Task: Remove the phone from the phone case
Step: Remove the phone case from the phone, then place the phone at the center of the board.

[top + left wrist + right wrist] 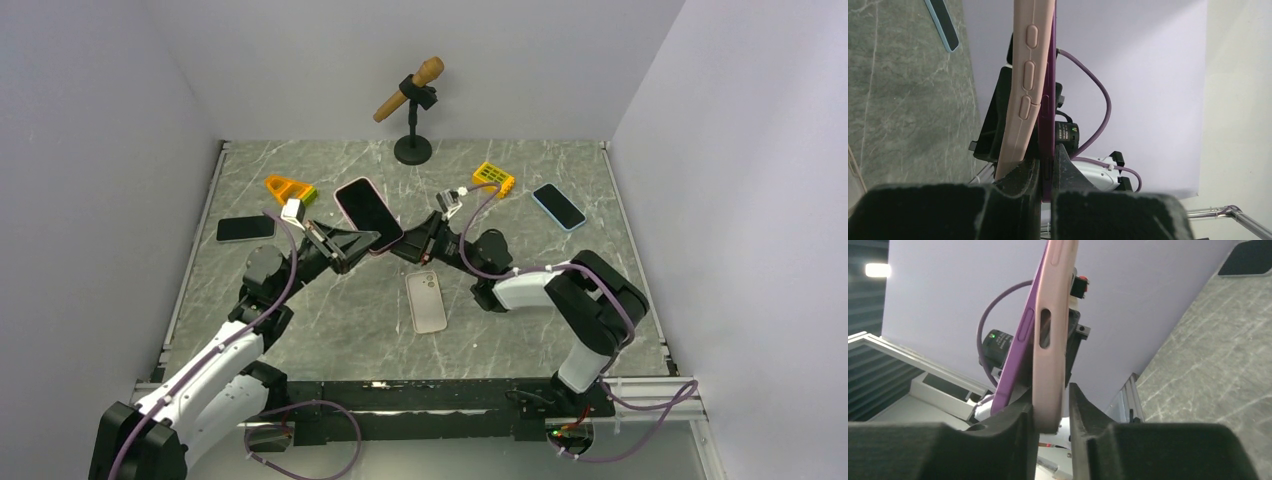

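Observation:
The phone [368, 210], dark-screened and purple-edged, is held tilted in the air above the table middle, with the pink phone case [347, 187] on its rim. My left gripper [368, 241] is shut on the phone's purple edge [1053, 125]. In the left wrist view the case [1025, 85] stands peeled off, outside that gripper's left finger. My right gripper [1052, 400] straddles the case's lower edge [1050, 365]. One finger touches the case, and a thin gap shows at the other. The purple phone [1015, 357] lies outside those jaws.
A beige phone [427, 301] lies face down under the grippers. A black phone [245, 228] is at the left and a blue-cased phone [558, 206] at the right. An orange block [290, 188], a yellow block [494, 179] and a microphone stand [413, 110] sit at the back.

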You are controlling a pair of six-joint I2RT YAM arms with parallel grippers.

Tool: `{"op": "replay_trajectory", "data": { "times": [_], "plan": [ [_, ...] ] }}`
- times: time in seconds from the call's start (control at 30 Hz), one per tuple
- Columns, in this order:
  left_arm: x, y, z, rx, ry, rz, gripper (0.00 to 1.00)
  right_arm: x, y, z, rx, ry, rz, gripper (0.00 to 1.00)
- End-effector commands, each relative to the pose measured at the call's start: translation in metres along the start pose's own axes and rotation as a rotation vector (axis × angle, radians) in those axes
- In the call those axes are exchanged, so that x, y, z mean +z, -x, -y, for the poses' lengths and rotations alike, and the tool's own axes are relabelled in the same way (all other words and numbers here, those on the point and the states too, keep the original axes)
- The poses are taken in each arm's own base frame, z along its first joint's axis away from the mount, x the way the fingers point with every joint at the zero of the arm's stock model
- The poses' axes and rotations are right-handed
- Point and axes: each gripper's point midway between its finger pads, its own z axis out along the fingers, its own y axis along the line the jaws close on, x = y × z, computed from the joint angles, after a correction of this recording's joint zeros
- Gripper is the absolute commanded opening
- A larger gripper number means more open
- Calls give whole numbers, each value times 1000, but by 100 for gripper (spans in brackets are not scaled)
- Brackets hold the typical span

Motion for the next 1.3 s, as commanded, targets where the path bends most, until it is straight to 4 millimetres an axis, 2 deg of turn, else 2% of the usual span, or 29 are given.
{"op": "replay_trajectory", "data": {
  "times": [0.0, 0.07, 0.1, 0.27, 0.43, 0.53, 0.63, 0.7, 0.77, 0.87, 0.93, 1.0, 1.1, 1.2, 1.27],
  "plan": [
    [-8, -13, 44, 45, -156, -48, 0, 21, 13, -11, -35, 58, 18, 18],
    [-9, -21, 42, 36, -146, -75, 0, 29, 19, -7, -42, 51, 24, 3],
    [-9, -27, 40, 36, -139, -92, 0, 34, 22, -6, -45, 57, 25, 0],
    [-14, -57, 24, 11, -88, -172, 0, 54, 42, 2, -30, 66, 45, 0],
    [-21, -66, 4, -5, -35, -181, 0, 71, 52, 0, -29, 77, 49, 0],
    [-24, -66, -4, -20, -24, -172, 0, 66, 58, 5, -29, 50, 63, 0],
    [-25, -58, -15, 21, 25, -120, 0, 38, 69, 39, 9, -91, 115, 0],
    [-28, -41, -27, 101, 144, -28, 0, 7, 76, 76, 56, -255, 149, 0],
    [-43, -13, -53, 161, 364, 116, 0, -29, 80, 101, 68, -383, 191, 0],
    [-71, 34, -74, 281, 637, 329, 0, -76, 86, 113, 12, -524, 252, 0],
    [-81, 60, -83, 334, 766, 428, 0, -96, 90, 111, -58, -615, 273, 0],
    [-82, 83, -90, 343, 818, 482, 0, -110, 97, 104, -139, -693, 293, 0],
    [-85, 113, -115, 203, 818, 526, 0, -123, 109, 79, -257, -745, 337, 0],
    [-107, 151, -139, 62, 795, 664, 0, -130, 114, 59, -322, -757, 357, 0],
    [-127, 179, -144, 44, 785, 787, 0, -133, 114, 50, -343, -746, 361, 0]
  ]
}}
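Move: My left hand holds the purple phone. The pink case is part-peeled below it, its middle about 5 cm ahead and 2 cm left of that hand; from my right hand it is about 7 cm ahead and 4 cm left, its corner between the open fingers. From my left hand the black phone lies some 34 cm left, 19 ahead and 28 below. The white case is 7 cm to the right of my right hand, level fore-and-aft, 25 below. I pinch the pink case's near corner with my right fingers and push it forward and left about 8 cm while my left hand, gripping the phone, draws back some 6 cm. Then they part: my right hand swings right and down with the case, rising again at the end and turning clockwise; my left sweeps left, down and forward towards the black phone, rolling and turning counter-clockwise. ##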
